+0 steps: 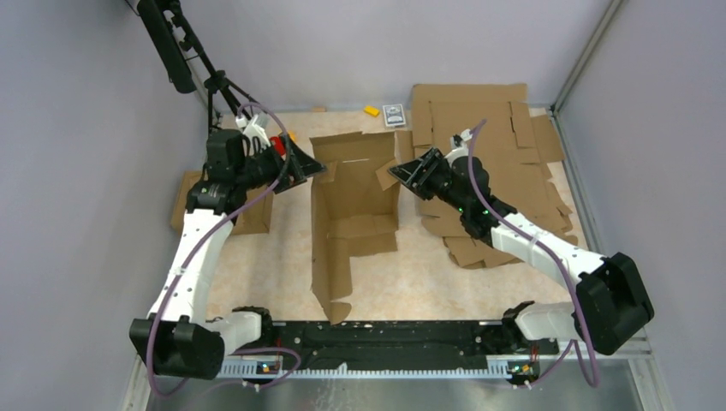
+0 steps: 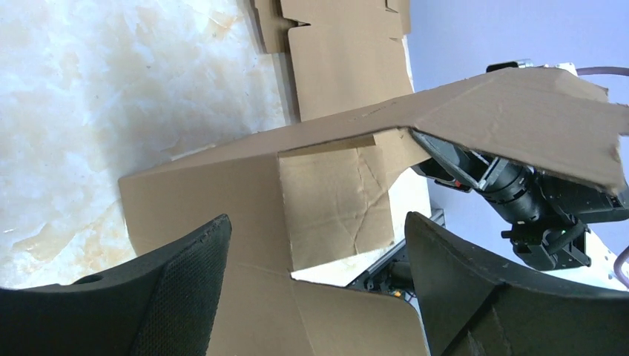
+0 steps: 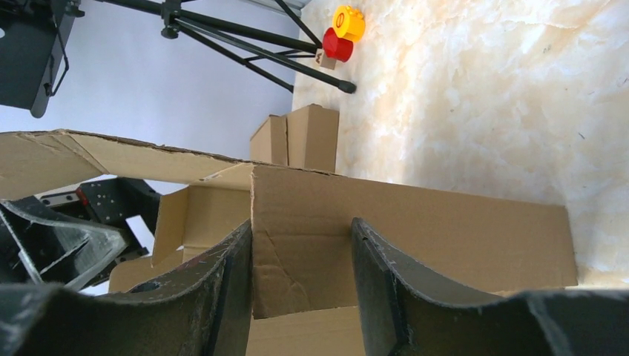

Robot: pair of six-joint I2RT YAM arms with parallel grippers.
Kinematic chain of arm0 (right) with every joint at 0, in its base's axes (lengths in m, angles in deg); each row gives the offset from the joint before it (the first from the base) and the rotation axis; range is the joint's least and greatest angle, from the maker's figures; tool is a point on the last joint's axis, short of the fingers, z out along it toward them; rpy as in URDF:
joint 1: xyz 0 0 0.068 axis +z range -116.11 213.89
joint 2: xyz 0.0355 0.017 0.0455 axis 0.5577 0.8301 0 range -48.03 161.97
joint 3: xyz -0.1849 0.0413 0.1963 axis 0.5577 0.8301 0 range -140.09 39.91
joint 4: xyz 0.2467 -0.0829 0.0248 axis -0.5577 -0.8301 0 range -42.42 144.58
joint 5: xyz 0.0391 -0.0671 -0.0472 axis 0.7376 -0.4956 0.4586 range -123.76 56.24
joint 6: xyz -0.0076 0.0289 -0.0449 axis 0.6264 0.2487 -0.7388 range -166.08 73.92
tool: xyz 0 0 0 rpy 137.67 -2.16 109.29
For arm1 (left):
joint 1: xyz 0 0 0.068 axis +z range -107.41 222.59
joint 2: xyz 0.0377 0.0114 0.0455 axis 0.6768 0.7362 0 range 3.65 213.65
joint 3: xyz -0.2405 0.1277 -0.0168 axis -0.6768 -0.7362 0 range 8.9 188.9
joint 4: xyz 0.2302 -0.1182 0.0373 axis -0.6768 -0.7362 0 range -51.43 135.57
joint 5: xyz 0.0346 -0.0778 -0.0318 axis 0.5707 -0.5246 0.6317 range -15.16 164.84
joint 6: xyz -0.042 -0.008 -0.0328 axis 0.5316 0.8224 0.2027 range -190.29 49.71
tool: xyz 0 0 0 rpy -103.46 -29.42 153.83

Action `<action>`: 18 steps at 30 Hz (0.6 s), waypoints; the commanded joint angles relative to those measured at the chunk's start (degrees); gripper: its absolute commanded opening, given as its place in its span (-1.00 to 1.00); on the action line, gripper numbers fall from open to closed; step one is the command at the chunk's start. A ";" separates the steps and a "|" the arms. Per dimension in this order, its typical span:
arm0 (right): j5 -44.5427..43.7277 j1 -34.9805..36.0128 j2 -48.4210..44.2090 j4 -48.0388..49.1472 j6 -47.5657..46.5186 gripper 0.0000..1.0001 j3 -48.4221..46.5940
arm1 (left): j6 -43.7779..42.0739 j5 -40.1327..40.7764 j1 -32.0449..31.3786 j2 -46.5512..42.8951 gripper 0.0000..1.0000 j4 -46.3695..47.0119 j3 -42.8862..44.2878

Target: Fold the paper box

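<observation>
The paper box (image 1: 355,214) stands part-folded in the middle of the table, with brown walls raised at the left and back. My left gripper (image 1: 312,168) is at its back left corner. In the left wrist view this gripper (image 2: 317,219) is open wide, and the box (image 2: 245,193) lies beyond the fingers with nothing held. My right gripper (image 1: 401,175) is at a small flap on the box's right side. In the right wrist view it (image 3: 302,222) stands open, and a panel of the box (image 3: 445,230) shows between the fingers, its corner edge against the left finger.
A pile of flat slotted cardboard sheets (image 1: 488,137) fills the back right, under my right arm. A smaller cardboard box stands at the left. A yellow block (image 1: 371,110) and a card pack (image 1: 394,114) sit at the back edge. A tripod (image 1: 214,81) stands at the back left.
</observation>
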 commanded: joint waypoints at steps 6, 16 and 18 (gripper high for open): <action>-1.19 1.11 -1.19 -2.42 -2.21 -0.06 -0.93 | -3.12 6.62 1.10 -8.51 0.77 -7.18 -0.09; -0.92 1.11 -1.18 -2.57 -2.58 -0.06 -1.28 | -0.18 4.88 1.39 -7.35 0.67 -4.36 10.18; -0.84 1.11 -1.27 -2.64 -2.65 -0.06 -1.37 | 0.94 4.45 1.39 -4.86 0.65 -3.30 13.08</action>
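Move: The left hand is open, with the paper box's folded-in left corner flap just off its fingertips: some 2 cm ahead, 3 cm right and 2 cm lower. The box's far flap lies about 4 cm ahead of that hand and 7 cm to its right, near its height; the right corner flap is about 13 cm to its right, about 1 cm nearer the base. From the right hand, the right corner flap is about 2 cm left, right at its fingertips; the left corner flap is some 13 cm left, level fore-and-aft. Back and to its left the left hand first draws away from the left corner flap, about 4 cm, then turns to a rise that brings it some 6 cm higher in all, its fingers staying wide open and tipping up by nearly 10 degrees. The right hand stays still, keeping its half-closed fingers on the right corner flap. ##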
